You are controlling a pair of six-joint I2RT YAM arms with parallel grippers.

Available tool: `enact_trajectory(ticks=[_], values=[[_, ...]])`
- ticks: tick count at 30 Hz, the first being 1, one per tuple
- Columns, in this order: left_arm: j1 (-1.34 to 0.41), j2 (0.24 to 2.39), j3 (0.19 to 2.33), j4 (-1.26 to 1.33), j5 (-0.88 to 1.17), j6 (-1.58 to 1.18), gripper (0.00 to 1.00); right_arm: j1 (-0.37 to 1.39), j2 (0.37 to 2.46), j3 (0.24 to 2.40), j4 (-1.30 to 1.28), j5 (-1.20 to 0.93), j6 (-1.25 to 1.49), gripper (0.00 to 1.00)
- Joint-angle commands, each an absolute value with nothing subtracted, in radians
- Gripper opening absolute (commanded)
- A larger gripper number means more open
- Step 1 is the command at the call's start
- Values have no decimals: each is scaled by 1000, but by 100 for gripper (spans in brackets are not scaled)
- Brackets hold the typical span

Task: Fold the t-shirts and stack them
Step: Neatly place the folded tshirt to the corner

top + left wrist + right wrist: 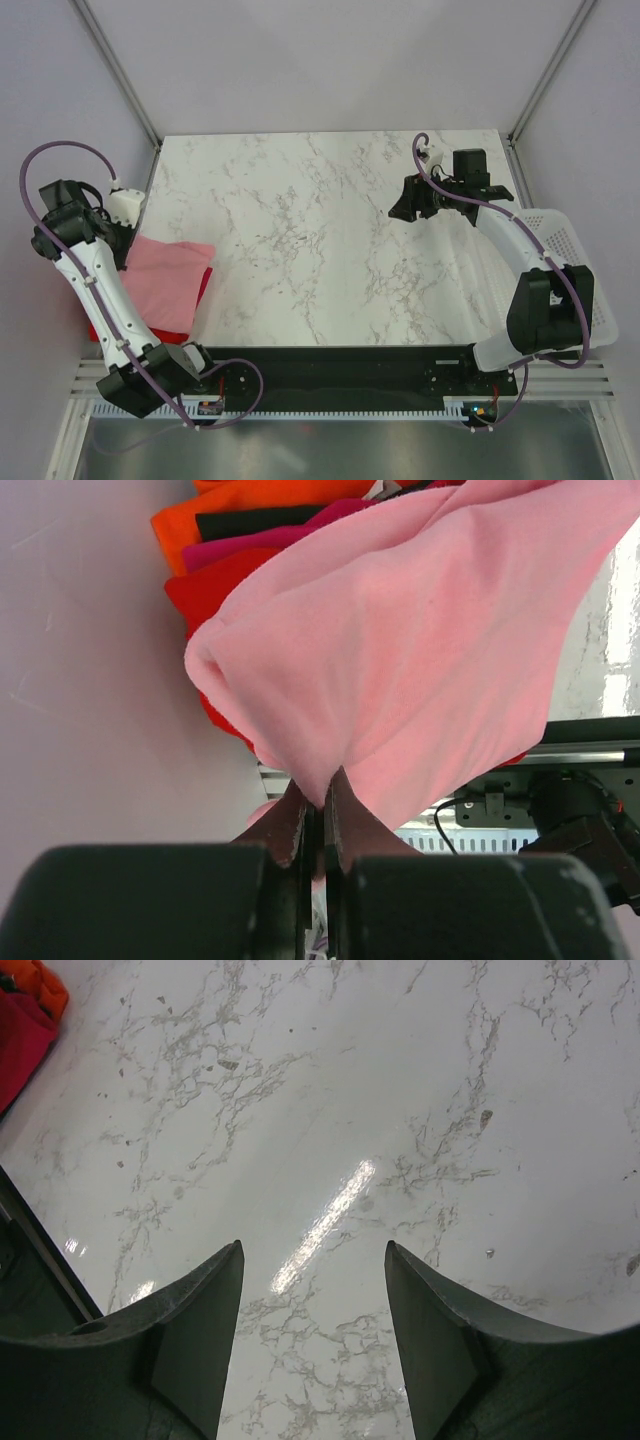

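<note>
A light pink t-shirt (165, 280) lies folded on top of a stack at the table's left edge, with a red t-shirt (206, 285) showing under it. My left gripper (128, 245) is shut on the pink shirt's far left corner. In the left wrist view the pink cloth (420, 660) is pinched between the closed fingers of that gripper (315, 790). Red (200, 590) and orange (250, 495) folded shirts lie beneath it. My right gripper (405, 208) hangs open over the bare marble at the far right, and in its wrist view the gripper (313, 1250) has nothing between its fingers.
A white perforated basket (560, 260) stands at the right edge, beside the right arm. Marble tabletop (320, 240) spreads between the arms. The stack's red (20, 1025) and orange (42, 982) edges show in the corner of the right wrist view. Grey walls enclose the table.
</note>
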State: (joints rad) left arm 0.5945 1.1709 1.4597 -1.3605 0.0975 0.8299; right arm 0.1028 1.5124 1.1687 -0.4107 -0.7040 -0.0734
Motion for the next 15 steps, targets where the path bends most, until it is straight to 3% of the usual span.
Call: enact_trajectory(ticks=[1, 15], values=[[626, 1181, 1444, -1394, 83, 933, 2, 103, 1523, 1204, -377, -735, -75, 67], [790, 1380, 1367, -1125, 32, 943, 2, 103, 1523, 1226, -339, -701, -48, 68]])
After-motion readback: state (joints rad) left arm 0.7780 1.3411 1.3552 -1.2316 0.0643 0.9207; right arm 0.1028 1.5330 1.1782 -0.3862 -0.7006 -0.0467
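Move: The left hand already pinches the left edge of the folded pink t-shirt, whose middle hangs about 8 cm to its right, level fore and aft and some 15 cm lower. The red t-shirt pile it is being laid on has its middle roughly 3 cm back, 4 cm to the right and 18 cm below; the orange shirt at the pile's far edge lies about 8 cm ahead, 1 cm left and 17 cm below. From the idle right hand the pile is some 57 cm left, 20 cm back and 11 cm below. The left hand keeps its pinch on the pink t-shirt's edge and lowers it steadily about 6 cm towards the pile while carrying it some 6 cm out to the left, towards the side wall, most of that leftward pull coming in the second half. Meanwhile the wrist tips roughly 10 degrees so that the fingers point more steeply down, with a slight counter-clockwise turn, and the hanging cloth is drawn left across the red shirts. ##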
